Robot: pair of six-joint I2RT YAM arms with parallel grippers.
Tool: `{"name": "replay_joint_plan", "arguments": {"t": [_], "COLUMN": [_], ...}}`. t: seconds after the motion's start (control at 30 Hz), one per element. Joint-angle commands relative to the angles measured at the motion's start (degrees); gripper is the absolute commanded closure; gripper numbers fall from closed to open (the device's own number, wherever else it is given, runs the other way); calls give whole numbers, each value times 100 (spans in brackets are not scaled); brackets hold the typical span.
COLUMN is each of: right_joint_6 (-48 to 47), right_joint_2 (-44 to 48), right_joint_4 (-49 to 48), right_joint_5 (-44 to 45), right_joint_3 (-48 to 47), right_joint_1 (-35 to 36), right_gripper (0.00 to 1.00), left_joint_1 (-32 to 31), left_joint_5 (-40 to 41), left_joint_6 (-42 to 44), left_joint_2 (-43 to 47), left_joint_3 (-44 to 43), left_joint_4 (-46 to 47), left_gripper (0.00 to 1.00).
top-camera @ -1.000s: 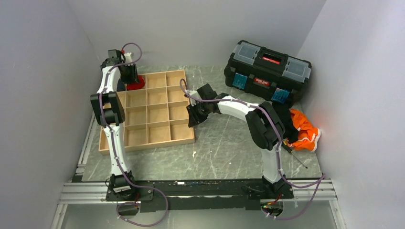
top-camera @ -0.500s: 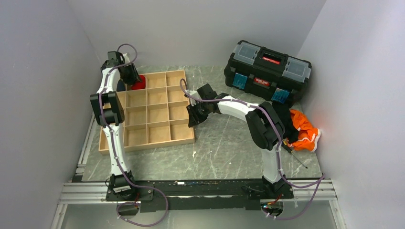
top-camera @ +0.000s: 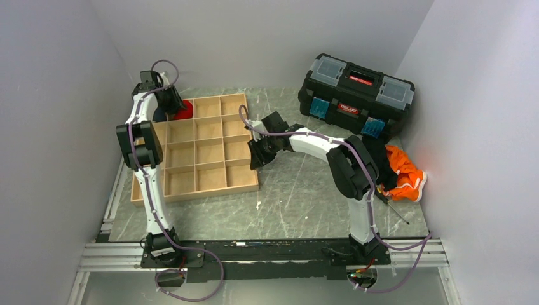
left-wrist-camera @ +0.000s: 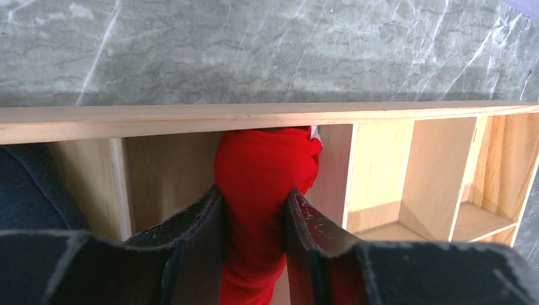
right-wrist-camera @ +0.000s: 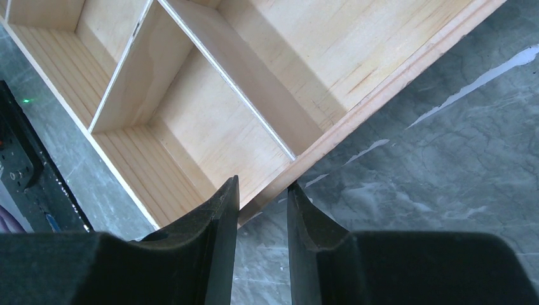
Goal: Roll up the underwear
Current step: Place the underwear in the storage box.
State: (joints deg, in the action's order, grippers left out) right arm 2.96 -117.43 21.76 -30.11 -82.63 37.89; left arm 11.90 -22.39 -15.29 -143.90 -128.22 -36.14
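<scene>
The underwear (top-camera: pixel 184 112) is a rolled red bundle in the second compartment of the wooden tray's (top-camera: pixel 197 190) back row. My left gripper (top-camera: pixel 171 103) is shut on it. In the left wrist view both pads squeeze the red bundle (left-wrist-camera: pixel 264 168) just inside the tray's back wall (left-wrist-camera: pixel 254 114), and my left gripper (left-wrist-camera: pixel 254 194) hides its lower part. My right gripper (top-camera: pixel 257 155) is at the tray's right side. In the right wrist view its jaws (right-wrist-camera: pixel 262 187) stand narrowly apart astride the tray's right wall (right-wrist-camera: pixel 381 89), one finger inside and one outside.
A dark navy bundle (top-camera: pixel 159 115) fills the back-left corner compartment, also at the left of the left wrist view (left-wrist-camera: pixel 25 190). A black toolbox (top-camera: pixel 356 92) stands at the back right. An orange cloth (top-camera: pixel 405 173) and a black cloth (top-camera: pixel 379 152) lie at the right edge.
My left arm has shifted slightly left with the red bundle still in its jaws. The right arm has not moved.
</scene>
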Motion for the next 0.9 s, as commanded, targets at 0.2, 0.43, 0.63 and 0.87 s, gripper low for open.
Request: {"name": "replay_joint_plan", "arguments": {"t": [0.2, 0.43, 0.63, 0.87], "right_joint_6": [-406, -401, -411, -422], "right_joint_2": [-485, -527, -450, -446], "right_joint_4": [251, 262, 281, 285], "right_joint_5": [-422, -477, -442, -437], "right_joint_3": [82, 46, 37, 13], "right_joint_1": [399, 403, 404, 399], "right_gripper": [100, 100, 100, 100], "left_joint_1": [180, 177, 172, 129], "left_joint_5": [687, 630, 359, 247], "left_joint_6": [215, 240, 184, 285], "left_joint_2": [238, 271, 279, 416], "left_joint_3": [281, 275, 79, -120], "left_joint_4": [-262, -248, -266, -332], "left_gripper": [55, 38, 30, 18]}}
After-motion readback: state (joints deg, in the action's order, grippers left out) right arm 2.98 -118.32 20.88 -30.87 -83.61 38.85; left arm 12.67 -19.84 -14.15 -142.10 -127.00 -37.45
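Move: The rolled red underwear is between the left hand's fingers, its middle about 1 cm right and 2 cm below, level forward, already in the storage box's far-row compartment, second from left. The navy roll sits some 8 cm left and 2 cm nearer; an empty compartment lies 10 cm right and 1 cm farther. The right hand straddles the box's right wall, its rim about 1 cm below; from there the underwear lies roughly 25 cm ahead, 29 cm left. The underwear is let go inside its compartment: the left hand shifts about 2 cm left and slightly back, then spreads its fingers wide around the roll, easing half a centimetre back to the right and rising just under 1 cm. The right hand keeps its pinch on the box's right wall and follows about 1 cm left. ##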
